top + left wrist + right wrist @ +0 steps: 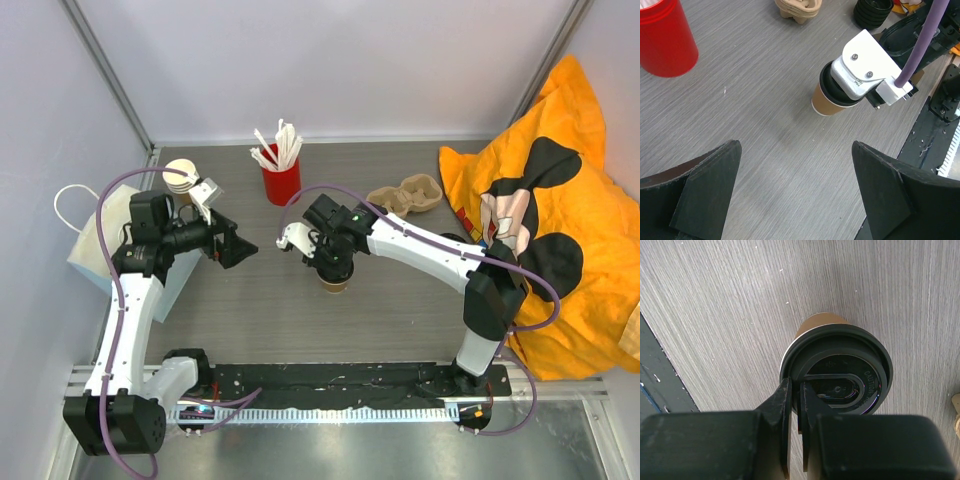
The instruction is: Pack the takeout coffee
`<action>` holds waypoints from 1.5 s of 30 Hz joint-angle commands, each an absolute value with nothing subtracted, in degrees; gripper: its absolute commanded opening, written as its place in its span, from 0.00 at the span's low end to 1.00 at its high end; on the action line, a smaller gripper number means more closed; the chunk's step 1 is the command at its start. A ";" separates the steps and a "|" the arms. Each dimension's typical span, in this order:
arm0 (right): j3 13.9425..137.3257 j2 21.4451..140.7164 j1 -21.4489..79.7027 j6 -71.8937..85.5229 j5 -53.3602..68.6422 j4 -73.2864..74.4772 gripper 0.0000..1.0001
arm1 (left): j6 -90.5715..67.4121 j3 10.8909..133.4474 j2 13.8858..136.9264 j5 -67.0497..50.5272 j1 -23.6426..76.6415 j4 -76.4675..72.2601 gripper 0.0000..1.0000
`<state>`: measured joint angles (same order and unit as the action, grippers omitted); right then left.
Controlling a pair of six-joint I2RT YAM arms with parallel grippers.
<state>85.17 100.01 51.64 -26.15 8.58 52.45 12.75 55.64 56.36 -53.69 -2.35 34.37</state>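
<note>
The takeout coffee (pixel 336 285) is a tan paper cup (pixel 821 100) standing upright on the grey table and capped by a black lid (pixel 840 365). Its tan wall (pixel 812 322) shows just below the lid. My right gripper (pixel 335 266) comes down on it from above. In the right wrist view that gripper (pixel 796 385) is shut, pinching the lid's near rim between its two fingers. My left gripper (pixel 245 250) hovers to the cup's left, apart from it. Its jaws (pixel 796 150) stand wide open over bare table with nothing between them.
Behind the cup stand a red cup of white sticks (pixel 281 180) and a moulded cardboard carrier (pixel 405 193). Orange printed fabric (pixel 550 210) fills the right side. A white paper bag (pixel 95 240) and a pale cup (pixel 182 175) sit at the far left.
</note>
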 commanded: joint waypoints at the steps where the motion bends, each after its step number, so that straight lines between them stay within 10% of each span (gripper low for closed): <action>1: 84.90 98.09 52.03 -26.63 9.84 51.86 0.07 | 13.89 55.90 55.55 -55.72 -2.90 33.66 0.97; 19: 83.14 98.96 52.29 -27.25 8.79 51.59 0.10 | 13.71 55.55 55.46 -56.60 -3.34 33.57 0.97; 29: 87.45 96.95 52.29 -28.74 9.05 54.40 0.58 | 13.80 55.20 55.55 -56.87 -3.51 33.40 0.97; 45: 95.89 92.12 48.26 -27.17 13.00 57.66 0.64 | 10.90 54.58 57.65 -59.24 -2.03 29.89 0.98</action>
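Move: The coffee cup that the lid is being put on has its middle roughly 4 cm ahead, 1 cm left and 5 cm below the right hand, whose fingers already pinch the lid's near rim. From this hand, the red straw holder stands about 22 cm ahead and 12 cm left, the cup carrier some 23 cm ahead and 14 cm right, and the lid stack 11 cm ahead and 22 cm right. From the left hand, the cup lies about 18 cm right, 3 cm ahead, well below. The black lid, still pinched by its near rim over the cup, is eased back and then down, each by under a centimetre, onto the cup's mouth. The right fingers then open to a bit over half and let go of the rim, and the hand rises about 5 cm off the lid, nearly straight up. ##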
